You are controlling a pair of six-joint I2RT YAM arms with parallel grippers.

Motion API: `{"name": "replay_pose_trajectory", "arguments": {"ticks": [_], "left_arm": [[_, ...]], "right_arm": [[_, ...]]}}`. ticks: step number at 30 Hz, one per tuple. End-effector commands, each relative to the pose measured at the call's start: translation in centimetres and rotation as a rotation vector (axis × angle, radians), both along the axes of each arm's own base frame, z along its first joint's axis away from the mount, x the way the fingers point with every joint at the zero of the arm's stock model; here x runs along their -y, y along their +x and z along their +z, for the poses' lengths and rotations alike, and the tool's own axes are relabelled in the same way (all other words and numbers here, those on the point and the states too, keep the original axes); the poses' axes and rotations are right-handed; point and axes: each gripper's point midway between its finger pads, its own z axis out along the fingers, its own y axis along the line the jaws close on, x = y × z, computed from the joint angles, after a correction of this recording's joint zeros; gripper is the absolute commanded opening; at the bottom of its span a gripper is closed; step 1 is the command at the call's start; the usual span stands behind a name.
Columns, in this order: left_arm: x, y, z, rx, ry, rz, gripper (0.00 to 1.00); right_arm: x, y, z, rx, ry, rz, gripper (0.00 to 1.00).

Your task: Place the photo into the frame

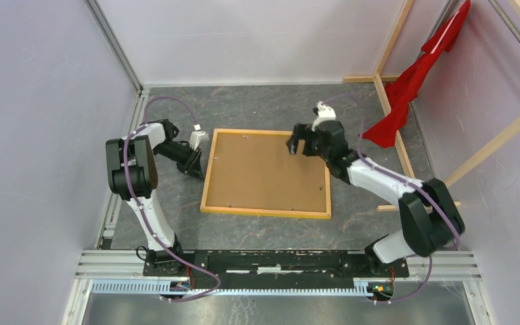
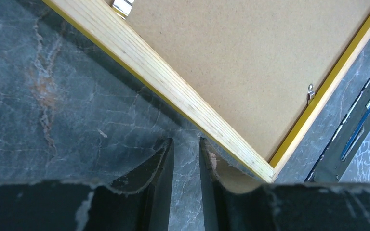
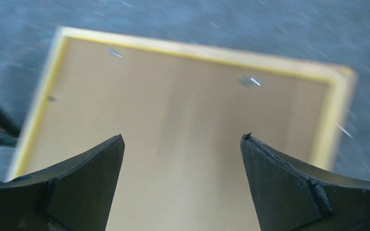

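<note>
The frame (image 1: 265,212) lies face down in the middle of the table, light wood rails up, with yellow showing along its edges (image 2: 173,82) (image 3: 197,48). A brown backing board (image 1: 267,169) (image 2: 241,53) (image 3: 173,106) fills it. The photo is hidden. My left gripper (image 1: 195,166) (image 2: 187,142) sits low on the table just outside the frame's left rail, near a corner; its jaws stand a narrow gap apart with only table between them. My right gripper (image 1: 298,143) (image 3: 183,137) hovers over the frame's far right part, wide open and holding nothing.
Small metal tabs (image 2: 310,92) sit along the inside of the rails. Bare wooden beams (image 1: 389,112) with a red cloth (image 1: 413,88) stand at the back right. Walls close in the left and far sides; an aluminium rail (image 1: 277,264) runs along the near edge.
</note>
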Motion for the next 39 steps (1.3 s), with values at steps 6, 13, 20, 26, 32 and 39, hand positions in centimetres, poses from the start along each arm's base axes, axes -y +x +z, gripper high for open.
{"name": "replay_pose_trajectory", "arguments": {"ticks": [6,13,20,26,32,39], "left_arm": [[-1.5,-1.1,-0.6,0.09,0.149,-0.101,0.33],[-0.8,-2.8,-1.0,0.095,0.177,-0.178,0.34],[1.6,-5.4,-1.7,0.084,0.219,-0.309,0.34],[4.6,-9.1,-1.9,0.1,0.284,-0.535,0.37],[7.7,-10.9,-1.0,0.085,0.265,-0.669,0.5],[6.2,-11.2,2.9,0.098,0.226,-0.741,0.61]], "right_arm": [[11.2,-4.5,-8.2,-0.125,-0.148,-0.267,0.98],[9.9,-4.1,-9.3,-0.143,-0.062,-0.228,0.98],[3.5,0.7,-8.3,-0.143,0.078,-0.023,0.98],[-1.9,7.9,-8.5,-0.171,0.115,0.128,0.98],[-2.5,15.4,-5.4,-0.083,0.002,0.077,0.98],[1.4,16.0,2.8,0.12,-0.101,-0.065,0.98]]}}
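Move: The middle of the frame's right side lies about 7 cm back, 11 cm right and 13 cm below my wide-open right hand. That side's far corner is some 8 cm ahead and 10 cm right, its near corner 22 cm back and 11 cm right. For my left hand, low outside the frame, the middle of the left side is 2 cm ahead, 3 cm right and 1 cm below; the near left corner is 12 cm back, 1 cm right. I swing my right hand right, down and a little back to the outside of the frame's right side, then push that side forward about 22 cm and leftward, fingers wide open, and rise some 6 cm at the end. Meanwhile my left hand sweeps back about 13 cm and right along with the frame's left side, turning counter-clockwise, its fingers opening further late on. ##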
